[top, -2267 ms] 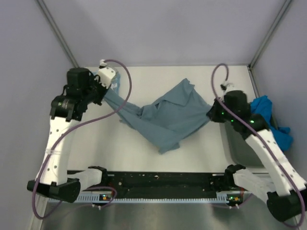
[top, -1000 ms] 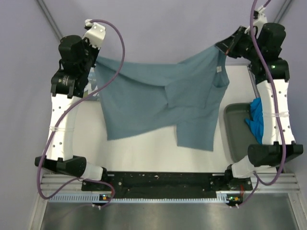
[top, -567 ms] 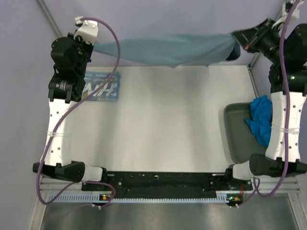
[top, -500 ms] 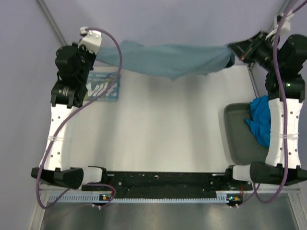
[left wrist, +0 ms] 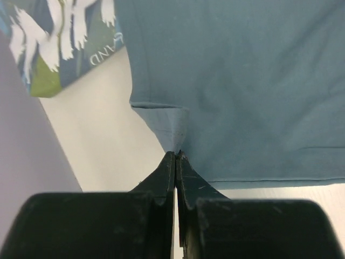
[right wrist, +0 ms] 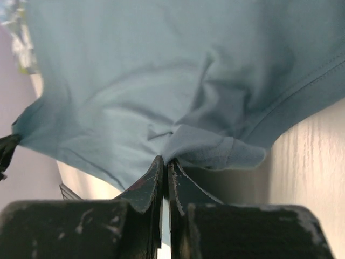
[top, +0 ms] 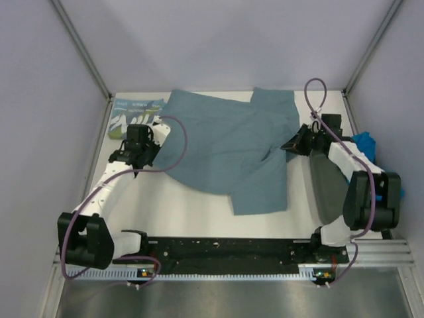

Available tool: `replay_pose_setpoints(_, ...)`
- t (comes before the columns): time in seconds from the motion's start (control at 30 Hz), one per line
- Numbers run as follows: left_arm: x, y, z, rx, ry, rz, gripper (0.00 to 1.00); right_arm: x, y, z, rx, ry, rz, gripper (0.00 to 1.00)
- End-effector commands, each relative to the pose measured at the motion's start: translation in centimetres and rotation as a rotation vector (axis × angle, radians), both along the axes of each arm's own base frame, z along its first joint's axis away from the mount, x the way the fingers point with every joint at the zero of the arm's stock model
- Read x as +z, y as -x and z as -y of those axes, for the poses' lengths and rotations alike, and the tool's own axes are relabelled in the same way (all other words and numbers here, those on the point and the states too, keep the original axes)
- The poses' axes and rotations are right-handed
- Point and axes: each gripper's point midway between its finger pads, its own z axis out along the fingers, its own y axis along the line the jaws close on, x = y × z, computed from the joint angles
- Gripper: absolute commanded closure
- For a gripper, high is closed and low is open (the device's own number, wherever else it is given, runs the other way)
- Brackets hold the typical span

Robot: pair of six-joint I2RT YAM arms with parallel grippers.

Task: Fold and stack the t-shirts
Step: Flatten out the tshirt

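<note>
The plain slate-teal t-shirt (top: 232, 146) lies spread across the middle of the table, its near part folded over into a flap. My left gripper (top: 154, 150) is shut on the shirt's left edge, raised above the table. The left wrist view shows its tips (left wrist: 176, 154) pinching a corner of the cloth (left wrist: 242, 81). My right gripper (top: 289, 146) is shut on the right edge, and its tips (right wrist: 164, 161) hold a bunched fold of the cloth (right wrist: 161, 70). The folded teal NIH t-shirt (top: 136, 112) lies at the back left, also in the left wrist view (left wrist: 59, 43). The bright blue t-shirt (top: 368, 144) is crumpled at the right.
A dark grey-green tray (top: 326, 192) stands at the right edge under my right arm, with the bright blue t-shirt at its far end. Purple cables loop over both arms. Grey walls close in the left, back and right sides.
The slate-teal t-shirt was stretched high in the air between both grippers at the back. Both arms have come down and forward, and the shirt now lies on the table.
</note>
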Motion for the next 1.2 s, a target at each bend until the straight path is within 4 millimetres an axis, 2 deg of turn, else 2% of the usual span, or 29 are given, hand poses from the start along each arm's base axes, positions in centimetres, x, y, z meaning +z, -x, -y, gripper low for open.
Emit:
replay_pose_setpoints(0.0,-0.8,-0.4,0.1,0.031,0.039,0.003,1.00,0.4,-5.7,-0.6,-0.008,0.070,0.100,1.00)
replay_pose_setpoints(0.03,-1.4,0.2,0.1,0.031,0.041,-0.017,1.00,-0.4,-6.3,-1.9,0.015,0.104,0.087,1.00)
replay_pose_setpoints(0.07,-2.0,0.7,0.0,0.033,0.040,-0.034,1.00,-0.9,-7.0,-2.3,0.021,0.128,0.070,1.00)
replay_pose_setpoints(0.23,-4.6,5.4,-0.6,0.009,0.000,-0.191,1.00,-1.9,-10.8,-1.0,-0.047,0.240,0.017,1.00)
replay_pose_setpoints(0.27,-5.2,6.6,-1.1,0.004,-0.027,-0.233,1.00,-2.3,-11.2,-0.7,-0.049,0.276,0.009,0.98)
replay_pose_setpoints(0.3,-6.0,7.9,-1.5,-0.009,-0.054,-0.284,1.00,-2.6,-11.5,-0.7,-0.038,0.308,0.001,0.90)
replay_pose_setpoints(0.37,-7.5,10.5,-2.1,-0.055,-0.110,-0.387,0.73,-3.5,-11.4,-1.1,0.011,0.366,-0.026,0.62)
replay_pose_setpoints(0.4,-8.2,11.6,-2.4,-0.088,-0.140,-0.437,0.58,-3.3,-11.3,-1.1,0.037,0.402,-0.031,0.46)
replay_pose_setpoints(0.43,-8.6,12.6,-2.7,-0.119,-0.166,-0.484,0.48,-3.3,-10.8,-0.9,0.059,0.450,-0.045,0.29)
replay_pose_setpoints(0.47,-8.5,13.1,-2.9,-0.153,-0.189,-0.511,0.38,-3.2,-10.1,-0.2,0.060,0.503,-0.065,0.27)
replay_pose_setpoints(0.5,-8.3,13.4,-3.2,-0.196,-0.221,-0.522,0.36,-2.7,-9.4,0.7,0.047,0.561,-0.071,0.26)
replay_pose_setpoints(0.57,-6.6,13.0,-3.3,-0.238,-0.252,-0.484,0.34,-1.4,-7.6,2.1,0.014,0.624,-0.066,0.25)
replay_pose_setpoints(0.63,-4.4,12.0,-2.5,-0.314,-0.249,-0.419,0.34,-0.6,-4.9,3.1,-0.014,0.657,-0.069,0.25)
replay_pose_setpoints(0.73,-3.0,12.5,0.7,-0.578,-0.183,-0.383,0.33,-2.0,0.0,3.5,-0.010,0.646,-0.123,0.27)
replay_pose_setpoints(0.8,-3.5,11.3,1.2,-0.658,-0.210,-0.335,0.31,-3.9,3.0,3.2,0.014,0.638,-0.182,0.30)
replay_pose_setpoints(0.9,-5.6,8.4,-0.6,-0.659,-0.372,-0.285,0.28,-6.6,6.8,1.8,0.076,0.628,-0.250,0.30)
replay_pose_setpoints(0.93,-6.3,7.7,-1.5,-0.658,-0.435,-0.280,0.28,-7.4,7.9,0.7,0.119,0.608,-0.263,0.30)
replay_pose_setpoints(1.03,-7.5,5.6,-1.5,-0.713,-0.508,-0.225,0.26,-9.5,9.1,-1.6,0.201,0.568,-0.271,0.29)
replay_pose_setpoints(1.17,-9.2,5.6,-0.4,-0.830,-0.473,-0.247,0.24,-12.4,8.3,-1.4,0.167,0.584,-0.304,0.30)
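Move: Both hands pinch the t-shirt some 14 cm above the table. The left has its near left corner, which is taken to table about 9 cm back, 1 cm left and 15 cm down; the printed bag lies some 15 cm ahead, 6 cm left. The right hand's next aim, the shirt's near right corner, lies about 18 cm back, 1 cm right and 14 cm down; the grey bin stands 12 cm back, 20 cm right. Sinking and drawing back about 12 cm, the left hand opens and lets go of its corner, then comes slightly forward again, turning some 40 degrees clockwise, and ends open over that corner. The right hand dips and pushes about 12 cm forward, opens to free the cloth, then swings back over 20 cm and down, rolling its left side low, to the near right corner. ##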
